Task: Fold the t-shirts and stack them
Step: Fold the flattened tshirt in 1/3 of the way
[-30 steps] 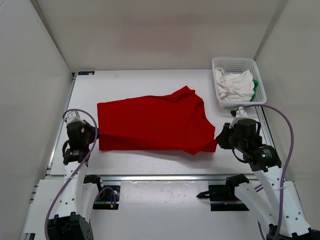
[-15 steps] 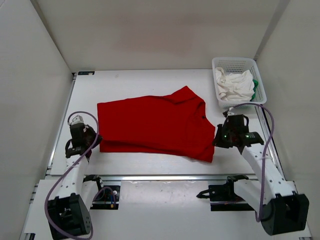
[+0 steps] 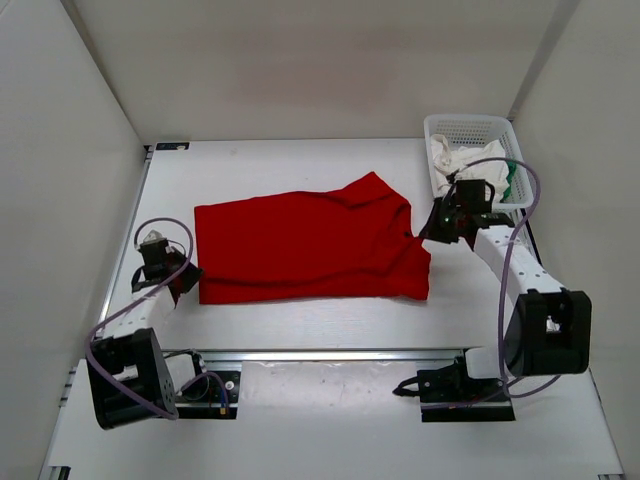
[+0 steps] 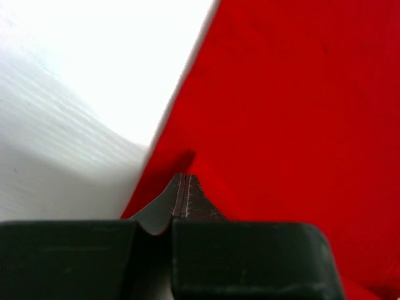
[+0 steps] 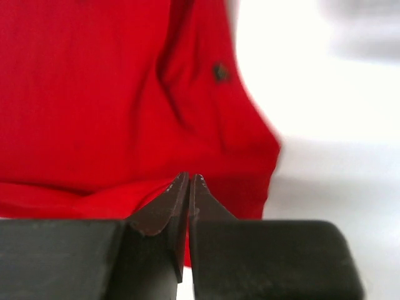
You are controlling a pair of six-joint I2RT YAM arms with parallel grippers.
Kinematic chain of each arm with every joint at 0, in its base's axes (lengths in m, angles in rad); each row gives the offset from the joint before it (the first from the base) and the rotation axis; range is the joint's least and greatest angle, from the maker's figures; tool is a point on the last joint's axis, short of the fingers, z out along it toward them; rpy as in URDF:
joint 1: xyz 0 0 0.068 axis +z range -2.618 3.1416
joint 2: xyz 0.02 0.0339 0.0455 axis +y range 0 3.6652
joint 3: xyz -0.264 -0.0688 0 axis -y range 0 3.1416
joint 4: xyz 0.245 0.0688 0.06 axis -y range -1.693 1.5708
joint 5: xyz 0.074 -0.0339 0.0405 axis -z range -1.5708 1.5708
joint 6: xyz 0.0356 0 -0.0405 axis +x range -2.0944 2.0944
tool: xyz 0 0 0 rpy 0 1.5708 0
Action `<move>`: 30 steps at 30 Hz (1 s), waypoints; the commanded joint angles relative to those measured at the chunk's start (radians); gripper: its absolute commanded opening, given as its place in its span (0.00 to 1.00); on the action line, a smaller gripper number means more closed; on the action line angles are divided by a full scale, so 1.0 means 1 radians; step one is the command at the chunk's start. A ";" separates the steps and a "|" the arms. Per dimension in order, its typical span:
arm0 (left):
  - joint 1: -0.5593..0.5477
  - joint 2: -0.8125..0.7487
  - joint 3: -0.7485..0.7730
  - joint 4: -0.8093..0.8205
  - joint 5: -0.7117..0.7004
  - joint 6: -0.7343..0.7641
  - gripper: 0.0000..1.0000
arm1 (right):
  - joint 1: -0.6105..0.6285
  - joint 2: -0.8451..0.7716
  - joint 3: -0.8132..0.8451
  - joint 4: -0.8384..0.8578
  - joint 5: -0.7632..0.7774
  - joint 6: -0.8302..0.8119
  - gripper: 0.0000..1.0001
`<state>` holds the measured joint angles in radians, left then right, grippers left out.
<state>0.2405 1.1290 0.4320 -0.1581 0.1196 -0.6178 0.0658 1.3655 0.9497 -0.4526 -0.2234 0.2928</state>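
The red t-shirt (image 3: 300, 245) lies folded in half lengthwise across the middle of the table, collar at the near right. My left gripper (image 3: 186, 278) is shut at its near left corner. In the left wrist view its tips (image 4: 185, 176) meet on a small pucker at the red cloth's (image 4: 281, 94) edge. My right gripper (image 3: 428, 232) is shut at the shirt's right edge, where the cloth peaks toward it. In the right wrist view a bright fold of red cloth (image 5: 94, 94) runs into the closed tips (image 5: 189, 177). The white t-shirt (image 3: 470, 170) and the green t-shirt (image 3: 511, 178) lie crumpled in the basket.
The white mesh basket (image 3: 470, 124) stands at the far right corner, just behind my right gripper. White walls close in the table on three sides. A metal rail runs along the near edge.
My right gripper has moved from the shirt's near right corner toward the far side along the right edge, shifting that edge. The left arm has dropped lower while its gripper stays at the corner.
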 commanded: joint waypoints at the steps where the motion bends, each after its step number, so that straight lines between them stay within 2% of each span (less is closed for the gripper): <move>1: 0.014 0.041 0.062 0.046 -0.009 -0.022 0.00 | -0.020 0.030 0.082 0.115 -0.021 -0.001 0.00; 7: 0.042 0.066 0.093 0.066 -0.008 -0.019 0.00 | 0.023 0.196 0.245 0.123 0.033 -0.032 0.00; 16: 0.033 0.219 0.191 0.065 0.000 -0.007 0.00 | 0.054 0.412 0.411 0.068 0.127 -0.064 0.00; 21: 0.028 0.287 0.224 0.060 -0.002 -0.010 0.12 | 0.055 0.458 0.425 0.048 0.163 -0.041 0.00; 22: 0.045 0.287 0.223 0.066 0.023 -0.011 0.18 | 0.055 0.463 0.434 0.040 0.160 -0.032 0.00; 23: 0.046 0.285 0.217 0.066 0.031 -0.019 0.32 | 0.052 0.465 0.437 0.037 0.160 -0.034 0.01; 24: 0.058 0.275 0.212 0.062 0.055 -0.022 0.38 | 0.051 0.458 0.449 0.031 0.156 -0.024 0.03; 25: 0.068 0.250 0.206 0.054 0.052 -0.017 0.42 | 0.051 0.452 0.457 0.017 0.163 -0.014 0.06; 27: 0.068 0.187 0.182 0.040 0.045 -0.020 0.44 | 0.046 0.402 0.460 -0.011 0.186 0.011 0.16; 30: 0.028 0.026 0.110 0.026 0.022 -0.016 0.46 | 0.032 0.273 0.364 0.021 0.188 0.069 0.30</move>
<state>0.2955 1.2976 0.5869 -0.1272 0.1413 -0.6369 0.1131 1.7885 1.3460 -0.4496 -0.0654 0.3035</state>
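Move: My right hand still pinches the t-shirt's lifted edge at its right end; the fold spot for it lies about 11 cm ahead, 1 cm left and 5 cm below. The white basket stands some 22 cm ahead and 21 cm to the right of this hand, the shirt's far tip 21 cm ahead and 8 cm left. For my left hand, holding the other end, the fold spot is about 5 cm ahead, 2 cm left, barely below, with the shirt's far left corner 17 cm ahead and 5 cm left. I carry the held edge forward over the shirt. My right hand sweeps about 11 cm out, lifting slightly at first, then sinking some 5 cm onto the fold; my left travels only 4–5 cm forward and a little left, staying low. Near the end both hands open, the left wider, release the cloth and start to rise. ##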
